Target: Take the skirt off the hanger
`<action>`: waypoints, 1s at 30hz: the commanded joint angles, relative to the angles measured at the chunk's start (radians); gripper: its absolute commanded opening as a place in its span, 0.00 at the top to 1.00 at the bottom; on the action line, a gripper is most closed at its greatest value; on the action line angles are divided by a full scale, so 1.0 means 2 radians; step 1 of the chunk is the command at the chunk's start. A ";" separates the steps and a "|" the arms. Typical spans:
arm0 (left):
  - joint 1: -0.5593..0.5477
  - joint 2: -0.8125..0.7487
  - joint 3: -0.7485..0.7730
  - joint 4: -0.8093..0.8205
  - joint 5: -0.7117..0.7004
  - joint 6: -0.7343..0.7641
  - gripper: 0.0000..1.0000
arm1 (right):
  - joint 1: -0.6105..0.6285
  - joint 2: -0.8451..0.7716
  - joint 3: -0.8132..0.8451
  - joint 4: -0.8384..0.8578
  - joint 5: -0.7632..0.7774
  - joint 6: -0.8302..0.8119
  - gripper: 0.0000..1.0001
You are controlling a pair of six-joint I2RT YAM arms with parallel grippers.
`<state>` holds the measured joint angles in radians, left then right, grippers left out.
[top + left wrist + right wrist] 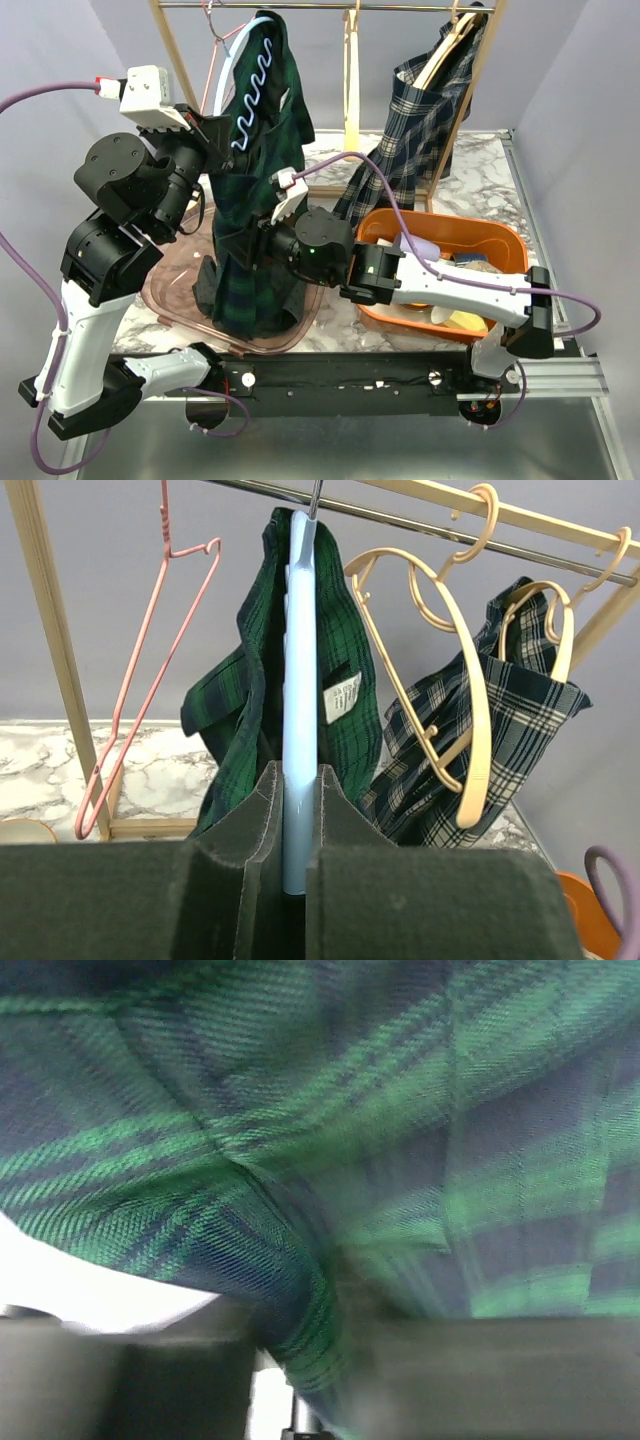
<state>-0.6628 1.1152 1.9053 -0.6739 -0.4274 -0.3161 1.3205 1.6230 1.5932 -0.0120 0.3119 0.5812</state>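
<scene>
The dark green plaid skirt [250, 200] hangs from a light blue hanger [232, 75] on the rail, and its hem reaches down into a brownish tray. My left gripper [212, 130] is shut on the hanger's lower end [300, 680]; in the left wrist view the blue bar is clamped between the two dark pads [297, 775]. My right gripper [272, 222] is pushed into the skirt's middle. In the blurred right wrist view a fold of the skirt [350, 1110] drops between the jaws [300, 1360], and light still shows beside the left finger.
A pink wire hanger [150, 660] and a bare beige hanger [460, 680] hang on the same rail. A navy and white plaid skirt [420, 130] hangs at the right. An orange bin [500, 245] holding items sits right of the brownish tray [170, 295]. The wooden rack post [175, 55] stands behind.
</scene>
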 commanded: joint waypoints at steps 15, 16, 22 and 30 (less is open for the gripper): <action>0.000 0.015 0.146 0.010 -0.056 0.018 1.00 | 0.005 -0.099 -0.214 0.000 -0.026 -0.046 0.99; 0.000 0.017 0.155 0.005 -0.052 0.019 1.00 | 0.005 -0.104 -0.233 -0.003 -0.021 -0.041 0.99; 0.000 0.006 0.166 -0.003 -0.025 0.010 1.00 | 0.005 -0.129 -0.275 -0.009 0.031 -0.035 0.99; 0.000 -0.030 0.078 0.029 0.037 -0.005 0.92 | 0.004 -0.166 -0.274 -0.013 0.044 -0.060 0.99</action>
<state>-0.6765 1.1931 2.1059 -0.9382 -0.3809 -0.3691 1.3315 1.2926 1.0847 0.2573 0.3073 0.5213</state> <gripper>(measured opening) 0.135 0.023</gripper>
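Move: Right at its fingers, the right hand has the green plaid skirt; the skirt's middle is about 7 cm ahead, 2 cm to the right and 4 cm above. The blue hanger's middle is roughly 23 cm ahead, straight in line, and 21 cm higher, and the grey skirt lies about 3 cm ahead, 4 cm left and 30 cm below. From the left hand, which holds the hanger's near end, the green skirt's middle is level ahead, some 4 cm right and 12 cm down. Closing its half-open fingers fully, the right hand pinches a fold of the green skirt while sinking about 2 cm, then draws the cloth some 7 cm to the right, with a little back and down. The left hand keeps its grip on the blue hanger's end, tips a few degrees nose-down and ends 1 to 2 cm back and slightly lower. ##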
